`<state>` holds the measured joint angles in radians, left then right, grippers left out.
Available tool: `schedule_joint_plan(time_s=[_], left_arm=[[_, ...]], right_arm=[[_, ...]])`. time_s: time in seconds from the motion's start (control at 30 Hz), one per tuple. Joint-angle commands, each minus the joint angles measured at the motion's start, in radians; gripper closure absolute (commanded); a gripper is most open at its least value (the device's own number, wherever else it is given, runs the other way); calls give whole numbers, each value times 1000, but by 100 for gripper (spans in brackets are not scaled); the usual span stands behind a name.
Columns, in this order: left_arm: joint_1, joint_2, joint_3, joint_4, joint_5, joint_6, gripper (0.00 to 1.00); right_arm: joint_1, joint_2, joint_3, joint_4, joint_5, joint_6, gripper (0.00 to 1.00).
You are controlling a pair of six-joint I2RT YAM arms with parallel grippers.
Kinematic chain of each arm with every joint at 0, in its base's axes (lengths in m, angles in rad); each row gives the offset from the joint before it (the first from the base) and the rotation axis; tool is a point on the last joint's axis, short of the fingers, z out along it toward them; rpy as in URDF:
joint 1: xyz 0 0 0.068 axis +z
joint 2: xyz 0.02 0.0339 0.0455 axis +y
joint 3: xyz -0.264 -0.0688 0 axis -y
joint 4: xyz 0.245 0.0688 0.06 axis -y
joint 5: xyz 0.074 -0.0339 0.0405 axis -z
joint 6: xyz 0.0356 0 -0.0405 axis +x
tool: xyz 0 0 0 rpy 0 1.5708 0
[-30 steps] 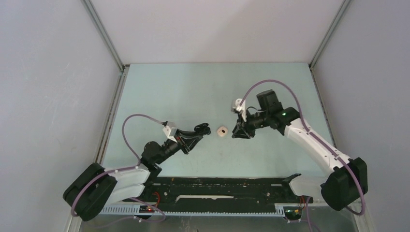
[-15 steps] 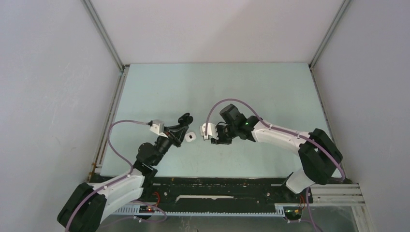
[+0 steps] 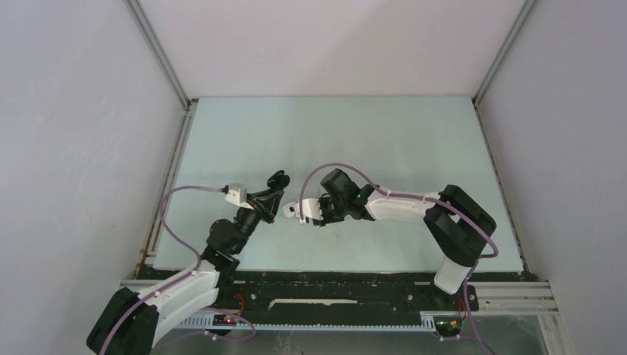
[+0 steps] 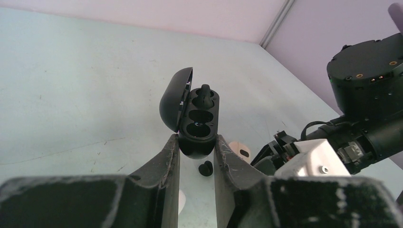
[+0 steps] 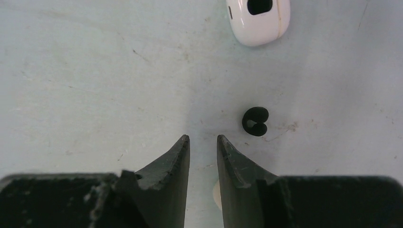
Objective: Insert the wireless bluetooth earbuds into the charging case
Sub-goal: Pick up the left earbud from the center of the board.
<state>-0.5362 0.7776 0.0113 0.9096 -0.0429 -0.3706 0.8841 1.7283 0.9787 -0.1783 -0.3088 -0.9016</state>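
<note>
My left gripper (image 4: 197,137) is shut on a black charging case (image 4: 198,116), held off the table with its lid open. One black earbud (image 4: 205,92) sits in the far socket; the near socket is empty. A second black earbud (image 5: 255,121) lies loose on the table, below the case (image 4: 205,168) and just ahead and right of my right gripper (image 5: 203,138). That gripper is open by a narrow gap with nothing between its fingers, low over the table. From above, the left gripper (image 3: 277,194) and the right gripper (image 3: 323,218) are close together mid-table.
A white rounded case (image 5: 259,16) with a dark opening lies on the table beyond the loose earbud, between the two grippers (image 3: 291,211). A small pale object (image 5: 216,194) peeks out under my right finger. The right arm (image 4: 366,114) crowds the right side.
The right arm has swung left and down over the table. The left gripper with the black case has shifted left. The pale case still lies where it was.
</note>
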Motion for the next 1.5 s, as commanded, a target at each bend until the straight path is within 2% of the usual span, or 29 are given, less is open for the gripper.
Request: schedule_joint_plan(time_s=[0.0,0.13,0.37,0.57,0.73,0.9,1.07,1.47], left_arm=[[7,-10,-72,20,-20,-8,100],[7,-11,-71,19,-21,-10,100],[8,-72,-82,-33,-86,-6,100],[8,-136,-96,-74,-137,-5,100],[8,-124,-96,-61,-127,-5,100],[9,-116,-95,-55,-121,-5,100],[10,-116,-94,-54,-116,-5,100],[9,-107,-90,-49,-103,-10,100]], right_arm=[[0,27,69,62,53,27,70],[-14,60,135,41,44,167,72],[-89,96,241,5,-17,526,72],[-141,165,327,-36,-21,724,57],[-139,248,421,-101,19,782,49],[-127,318,488,-150,82,799,46],[-98,347,489,-164,206,743,45],[-79,292,427,-232,227,663,45]])
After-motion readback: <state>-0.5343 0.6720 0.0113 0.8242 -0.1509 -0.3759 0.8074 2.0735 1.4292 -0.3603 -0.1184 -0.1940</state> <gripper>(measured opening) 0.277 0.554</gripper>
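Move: The loose black earbud lies about 6 cm ahead of the right hand, 2 cm to its left and some 3 cm lower. On the table beside it, the white case stands around 4 cm ahead and 9 cm left of this hand, and the pink case 6 cm ahead and 4 cm right, both about 2 cm below. From the left hand, which holds the black charging case, that earbud is roughly 6 cm ahead, 10 cm right and 16 cm down. The right hand arcs forward some 9 cm and slightly left, rising about 4 cm on the way and then sinking to 2 cm below its starting height, while it swings round clockwise by about 45 degrees and spreads its fingers to straddle the black earbud between the white and pink cases, easing back 1 cm at the end. The left hand keeps its grip on the open charging case and shifts it about 2 cm left and a little up. ##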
